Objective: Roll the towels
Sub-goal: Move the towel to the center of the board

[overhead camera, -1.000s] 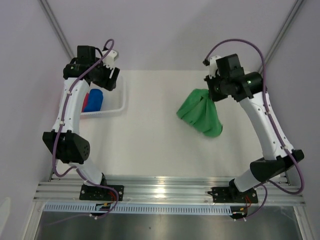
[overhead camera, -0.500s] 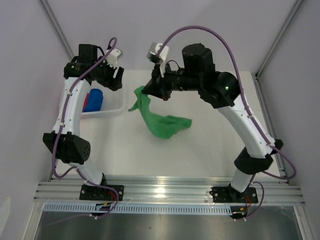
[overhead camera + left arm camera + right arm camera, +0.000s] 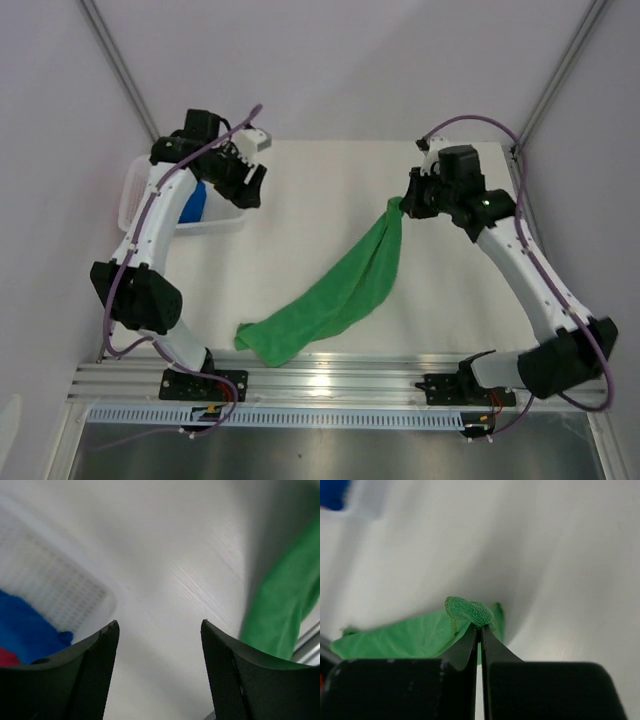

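The green towel (image 3: pixel 335 295) hangs stretched in a long diagonal band from my right gripper (image 3: pixel 400 204) down to the table's near edge. That gripper (image 3: pixel 480 628) is shut on one bunched corner of the green towel (image 3: pixel 405 639). The blue towel (image 3: pixel 193 202) lies in the white mesh basket (image 3: pixel 218 224) at the left. My left gripper (image 3: pixel 250 188) hovers at the basket's right edge, open and empty. In the left wrist view the left gripper (image 3: pixel 159 626) looks down on bare table, with the blue towel (image 3: pixel 27 630) and the pink-red towel (image 3: pixel 6 658) at lower left and the green towel (image 3: pixel 280 612) at right.
The basket wall (image 3: pixel 60 592) lies left of the left fingers. White table surface (image 3: pixel 320 190) spreads between the two arms. An aluminium rail (image 3: pixel 330 375) runs along the near edge, under the towel's low end. Grey walls enclose the back and sides.
My right arm has swung back to the right, drawing the green towel out from a crumpled bunch into a long diagonal strip. The left gripper shifted right, off the basket.
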Robot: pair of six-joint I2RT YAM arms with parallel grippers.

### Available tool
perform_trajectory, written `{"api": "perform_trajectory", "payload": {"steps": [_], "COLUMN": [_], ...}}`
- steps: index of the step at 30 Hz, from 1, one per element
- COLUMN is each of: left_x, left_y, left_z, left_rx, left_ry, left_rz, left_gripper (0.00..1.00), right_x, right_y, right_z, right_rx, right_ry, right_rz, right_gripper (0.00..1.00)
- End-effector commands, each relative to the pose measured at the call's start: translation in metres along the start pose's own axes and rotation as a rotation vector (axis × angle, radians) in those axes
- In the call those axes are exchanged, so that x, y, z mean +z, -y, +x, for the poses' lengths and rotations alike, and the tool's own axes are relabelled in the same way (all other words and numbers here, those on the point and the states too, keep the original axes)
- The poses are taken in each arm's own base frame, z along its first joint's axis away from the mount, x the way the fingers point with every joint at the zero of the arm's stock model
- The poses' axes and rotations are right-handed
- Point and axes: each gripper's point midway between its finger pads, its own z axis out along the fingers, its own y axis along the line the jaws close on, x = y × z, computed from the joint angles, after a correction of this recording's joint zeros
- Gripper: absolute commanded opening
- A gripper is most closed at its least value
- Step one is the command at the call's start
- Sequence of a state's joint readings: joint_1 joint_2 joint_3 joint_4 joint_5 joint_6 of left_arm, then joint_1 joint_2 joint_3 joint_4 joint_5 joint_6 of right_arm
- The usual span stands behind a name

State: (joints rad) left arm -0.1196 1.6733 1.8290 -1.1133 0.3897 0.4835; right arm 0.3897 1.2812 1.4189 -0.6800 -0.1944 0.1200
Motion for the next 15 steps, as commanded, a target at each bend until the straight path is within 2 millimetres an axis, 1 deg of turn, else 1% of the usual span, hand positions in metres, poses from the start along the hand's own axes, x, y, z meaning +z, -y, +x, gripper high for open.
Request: {"api": "perform_trajectory", "payload": {"steps": [1,2,3,4,5,6,7,8,9,10,11,12,13,14,15], "left_x": [0.002,0.01,0.01,0.017,0.013,0.011,0.013,0.017,0.02,0.024,0.032,0.037,0.042,0.047,0.059], "left_y": [0.072,0.093,0.106,0.123,0.133,0.143,0.151,0.164,0.171,0.186,0.194,0.202,0.213,0.22,0.222], "left_z": [0.015,0.028,0.034,0.054,0.063,0.067,0.078,0.087,0.091,0.103,0.115,0.13,0.14,0.17,0.174], "left_rx": [0.141,0.176,0.19,0.214,0.222,0.243,0.245,0.267,0.272,0.284,0.285,0.286,0.335,0.341,0.376], "left_ry": [-0.038,-0.08,-0.095,-0.143,-0.163,-0.16,-0.185,-0.197,-0.208,-0.239,-0.27,-0.312,-0.347,-0.427,-0.42], "left_rz": [0.226,0.29,0.336,0.402,0.441,0.48,0.505,0.532,0.546,0.592,0.617,0.641,0.652,0.671,0.651], "left_gripper": [0.69,0.69,0.68,0.67,0.66,0.65,0.65,0.65,0.68,0.7,0.72,0.73,0.74,0.74,0.75], "right_x": [0.042,0.048,0.054,0.06,0.065,0.067,0.071,0.072,0.074,0.076,0.077,0.078,0.078,0.079,0.079], "right_y": [0.082,0.084,0.087,0.088,0.087,0.091,0.094,0.103,0.108,0.113,0.12,0.118,0.119,0.12,0.12], "right_z": [0.069,0.08,0.086,0.093,0.101,0.105,0.111,0.118,0.122,0.127,0.133,0.136,0.139,0.141,0.146], "right_rx": [0.215,0.225,0.228,0.241,0.253,0.268,0.284,0.307,0.324,0.338,0.356,0.358,0.358,0.353,0.351], "right_ry": [-0.188,-0.217,-0.222,-0.237,-0.241,-0.242,-0.251,-0.262,-0.266,-0.28,-0.286,-0.294,-0.3,-0.304,-0.314], "right_rz": [0.287,0.279,0.282,0.276,0.26,0.269,0.275,0.295,0.301,0.304,0.31,0.295,0.293,0.29,0.287], "right_gripper": [0.0,0.0,0.0,0.0,0.0,0.0,0.0,0.0,0.0,0.0,0.0,0.0,0.0,0.0,0.0]}}
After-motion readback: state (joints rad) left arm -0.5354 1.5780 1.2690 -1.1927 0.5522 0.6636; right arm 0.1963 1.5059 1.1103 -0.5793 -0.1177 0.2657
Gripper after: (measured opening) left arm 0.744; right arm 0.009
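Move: Still pinched shut on the green towel's far right end, my right hand is high over the board. The patch of board it is bound for lies about 2 cm ahead, 8 cm to its right and 26 cm below; the towel's near left end is some 21 cm back and 30 cm to its left. From my open left hand that near end lies about 27 cm back, 4 cm right and 23 cm down; the basket is roughly 10 cm ahead and 16 cm left, its blue roll nearly there too. I drop my right hand about 19 cm, nearly all of it fast at the start, drifting right as it tips its fingers down, and keep the towel end pinched. Meanwhile I sweep my left hand back some 20 cm, down and to the right, away from the basket and towards the towel's near left end, turning clockwise and tipping down, fingers staying wide and touching nothing yet. ##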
